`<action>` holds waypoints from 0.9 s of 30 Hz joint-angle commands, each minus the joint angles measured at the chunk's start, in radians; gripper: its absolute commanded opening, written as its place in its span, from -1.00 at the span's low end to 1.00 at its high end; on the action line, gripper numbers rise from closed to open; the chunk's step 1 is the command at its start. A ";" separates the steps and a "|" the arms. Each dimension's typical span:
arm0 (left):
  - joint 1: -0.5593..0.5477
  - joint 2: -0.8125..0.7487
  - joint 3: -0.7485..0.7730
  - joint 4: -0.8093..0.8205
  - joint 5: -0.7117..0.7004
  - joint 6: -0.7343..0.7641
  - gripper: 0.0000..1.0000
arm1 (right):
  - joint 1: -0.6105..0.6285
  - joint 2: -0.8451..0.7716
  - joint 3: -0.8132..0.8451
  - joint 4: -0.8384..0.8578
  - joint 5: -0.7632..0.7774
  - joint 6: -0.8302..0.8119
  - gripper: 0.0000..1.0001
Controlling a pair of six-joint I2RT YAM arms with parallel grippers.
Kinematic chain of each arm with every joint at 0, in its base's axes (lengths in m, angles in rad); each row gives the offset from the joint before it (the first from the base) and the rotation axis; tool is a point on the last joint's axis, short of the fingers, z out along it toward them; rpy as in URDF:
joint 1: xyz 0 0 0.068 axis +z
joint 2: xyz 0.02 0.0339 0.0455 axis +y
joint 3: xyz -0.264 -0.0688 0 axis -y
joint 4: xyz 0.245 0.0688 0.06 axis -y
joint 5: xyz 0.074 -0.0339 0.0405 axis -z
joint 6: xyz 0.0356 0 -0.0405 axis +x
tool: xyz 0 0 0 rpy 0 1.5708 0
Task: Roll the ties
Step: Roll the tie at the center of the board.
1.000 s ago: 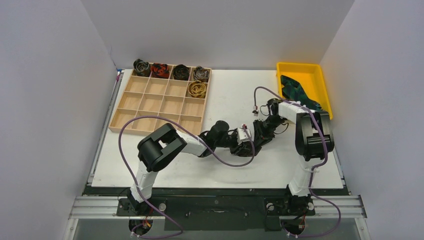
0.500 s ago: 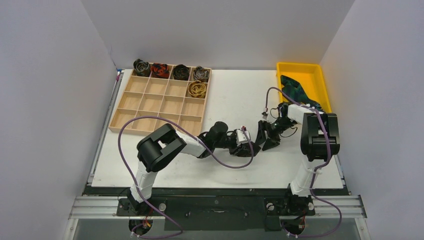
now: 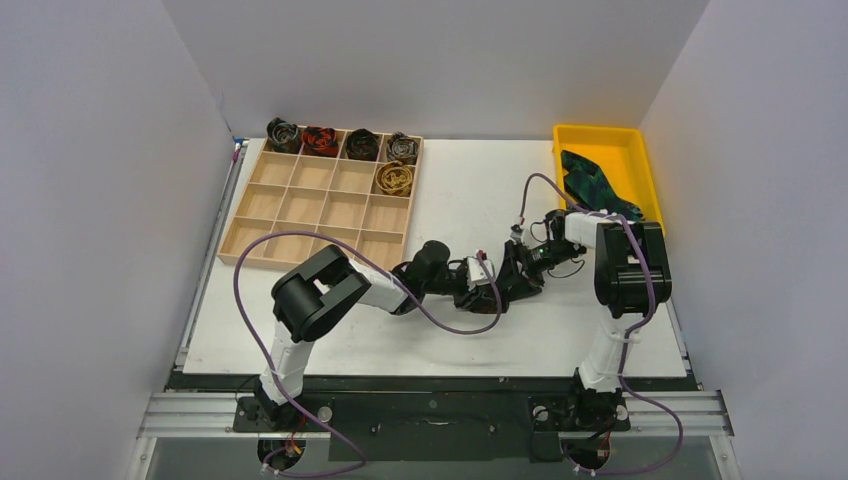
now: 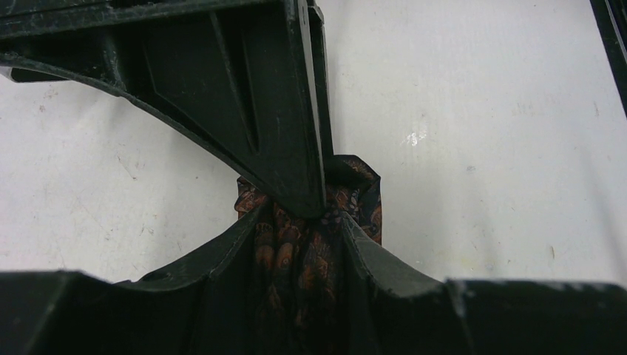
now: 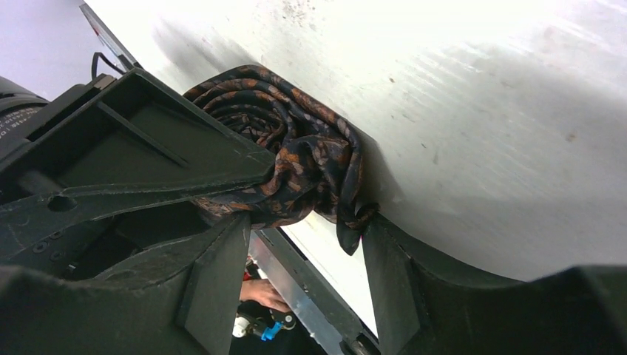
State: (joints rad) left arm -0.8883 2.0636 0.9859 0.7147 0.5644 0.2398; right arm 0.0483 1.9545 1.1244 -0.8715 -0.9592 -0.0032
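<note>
A dark brown-black patterned tie (image 5: pixel 296 148) is wound into a tight coil just above the white table. My left gripper (image 4: pixel 299 218) is shut on this coil (image 4: pixel 296 259), which fills the gap between its fingers. My right gripper (image 5: pixel 307 222) is open and faces the left one, its fingertips on either side of the coil's near edge. The right-hand fingertip (image 5: pixel 381 251) touches the coil's loose tail. In the top view both grippers, left (image 3: pixel 503 283) and right (image 3: pixel 528 265), meet at mid-table, and they hide the coil there.
A wooden compartment tray (image 3: pixel 300 205) at the back left holds several rolled ties (image 3: pixel 361 144) along its far row and a gold one (image 3: pixel 394 178). A yellow bin (image 3: pixel 640 160) at the back right holds a green-blue tie (image 3: pixel 590 180). Purple cables loop over both arms.
My right gripper opened, drew back to the right, then returned to the coil with its jaws wide. My left gripper kept its grip and shifted slightly to the left.
</note>
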 commanded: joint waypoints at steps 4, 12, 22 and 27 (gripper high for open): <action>0.003 0.048 -0.045 -0.115 0.006 0.003 -0.42 | 0.047 -0.042 -0.004 0.031 -0.091 -0.041 0.09; 0.005 0.051 -0.041 -0.113 0.019 0.006 -0.38 | 0.079 -0.043 0.020 0.028 -0.095 -0.035 0.13; 0.013 0.059 -0.046 -0.092 0.036 -0.006 -0.35 | 0.093 0.005 0.035 0.010 -0.077 -0.062 -0.80; 0.019 0.056 -0.041 -0.093 0.046 -0.001 -0.23 | 0.096 0.023 0.047 -0.016 -0.055 -0.087 -1.00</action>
State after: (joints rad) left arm -0.8684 2.0655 0.9703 0.7269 0.6109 0.2386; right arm 0.1074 1.9583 1.1511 -0.8871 -1.0069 -0.0502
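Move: The rolled tie stands between the left gripper's fingers, its middle about 1 cm right of that hand point and level with it. From the open right gripper the roll lies about 4 cm left, 1 cm back and 1 cm lower, its loose tail only about 1 cm left and 1 cm below. The yellow bin stands some 20 cm right and 23 cm ahead of the right hand. The right fingers, spread around the loose end of the tie, close nearly shut and pinch the cloth on the roll's right side. Before that the right hand eases about 2 cm left towards the roll, rising about 1 cm and turning some 5 degrees counter-clockwise. The left gripper stays almost in place and keeps its hold on the roll. ##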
